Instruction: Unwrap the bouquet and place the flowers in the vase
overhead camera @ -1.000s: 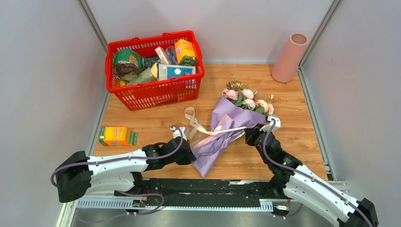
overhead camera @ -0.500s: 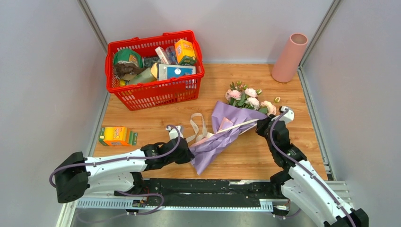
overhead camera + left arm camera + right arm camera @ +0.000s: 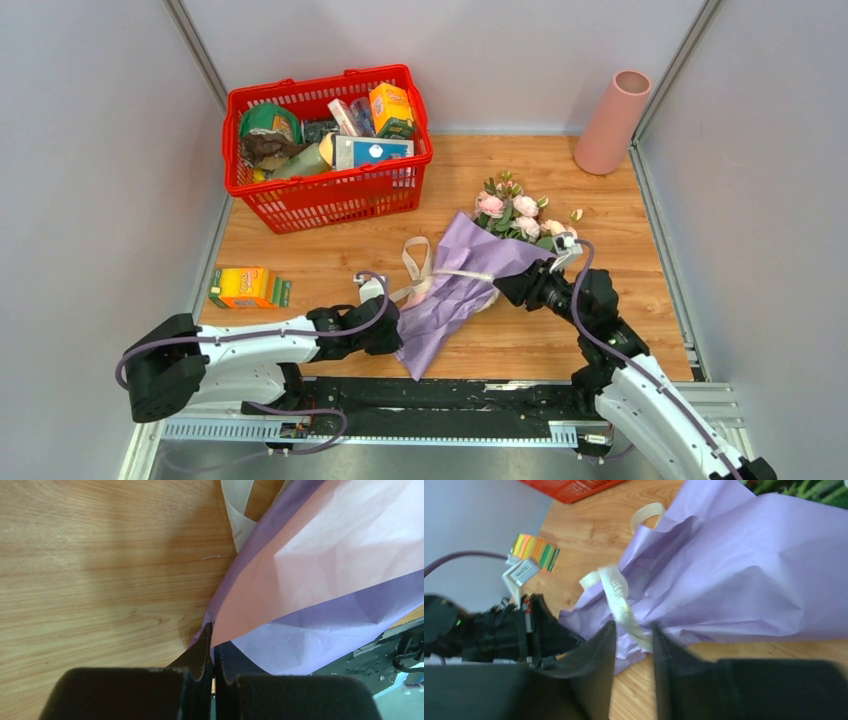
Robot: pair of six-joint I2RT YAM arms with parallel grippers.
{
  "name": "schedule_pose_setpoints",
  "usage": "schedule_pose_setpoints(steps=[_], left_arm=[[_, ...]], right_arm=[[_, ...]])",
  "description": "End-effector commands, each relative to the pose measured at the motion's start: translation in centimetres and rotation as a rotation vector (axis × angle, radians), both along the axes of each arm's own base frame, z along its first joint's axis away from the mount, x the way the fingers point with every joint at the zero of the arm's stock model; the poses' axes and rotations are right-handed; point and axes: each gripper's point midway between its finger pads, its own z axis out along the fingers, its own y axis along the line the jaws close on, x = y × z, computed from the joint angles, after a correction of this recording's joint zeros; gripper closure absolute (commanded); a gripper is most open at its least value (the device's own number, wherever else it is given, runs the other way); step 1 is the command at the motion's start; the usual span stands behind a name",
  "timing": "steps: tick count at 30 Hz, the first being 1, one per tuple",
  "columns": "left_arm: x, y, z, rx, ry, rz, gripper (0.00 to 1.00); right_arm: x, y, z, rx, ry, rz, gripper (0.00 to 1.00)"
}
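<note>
The bouquet lies on the wooden table, its lilac paper loose and pink inside. Its pink flowers point to the back right. My left gripper is shut on the paper's lower edge, and the left wrist view shows the sheet pinched at the fingertips. My right gripper sits at the paper's right side with its jaws apart. The cream ribbon trails loose in front of that gap, not gripped. The salmon-pink vase stands upright in the back right corner.
A red basket full of groceries stands at the back left. A yellow box lies near the left edge, also visible as a striped box in the right wrist view. Grey walls close in the left, back and right sides.
My right gripper had pulled the ribbon out to the right; it has since swung back left to the paper and opened, and the ribbon has gone slack. The left grip is unchanged.
</note>
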Motion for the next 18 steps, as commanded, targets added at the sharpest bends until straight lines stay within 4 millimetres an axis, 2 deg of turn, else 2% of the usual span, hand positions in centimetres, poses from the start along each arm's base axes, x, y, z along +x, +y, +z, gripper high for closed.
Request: schedule_pose_setpoints(steps=[1,4,9,15,18], left_arm=[[0.1,-1.8,0.6,-0.042,-0.010,-0.059,1.00],[0.0,-2.4,0.7,-0.052,-0.018,-0.072,1.00],[-0.2,-2.4,0.4,-0.057,-0.025,-0.081,1.00],[-0.3,-2.5,0.1,-0.064,-0.024,-0.080,1.00],[-0.3,-2.6,0.3,-0.071,-0.028,-0.079,1.00]], right_arm=[[-1.9,0.8,5.6,0.067,-0.089,0.094,0.55],[-1.6,1.1,7.4,0.055,-0.127,0.113,0.49],[0.5,2.4,6.0,-0.038,-0.076,0.172,0.47],[1.0,6.8,5.8,-0.129,-0.060,0.337,0.48],[-0.3,9.4,4.1,-0.187,-0.036,0.436,0.42]])
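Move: The middle of the purple wrap lies about 8 cm to the right hand's left, 2 cm ahead and 10 cm below, with the ribbon's loose end still at its fingertips. The flowers are some 17 cm ahead and 2 cm to its right, and the ribbon's loop on the table about 8 cm ahead and 17 cm left, each 10 to 12 cm lower. From the left hand, pinching the wrap's lower end, the wrap's middle is about 11 cm ahead and 13 cm right, nearly level. Already parting at the ribbon's loose end, the right fingers open to about half and release it, while the hand rises some 6 cm, then sweeps about 6 cm left over the wrap and sinks again by about 4 cm, turning some 15 degrees counter-clockwise and tipping down a little. The left hand keeps its pinch on the wrap's lower end close to the table and eases about 2 cm to the right. ##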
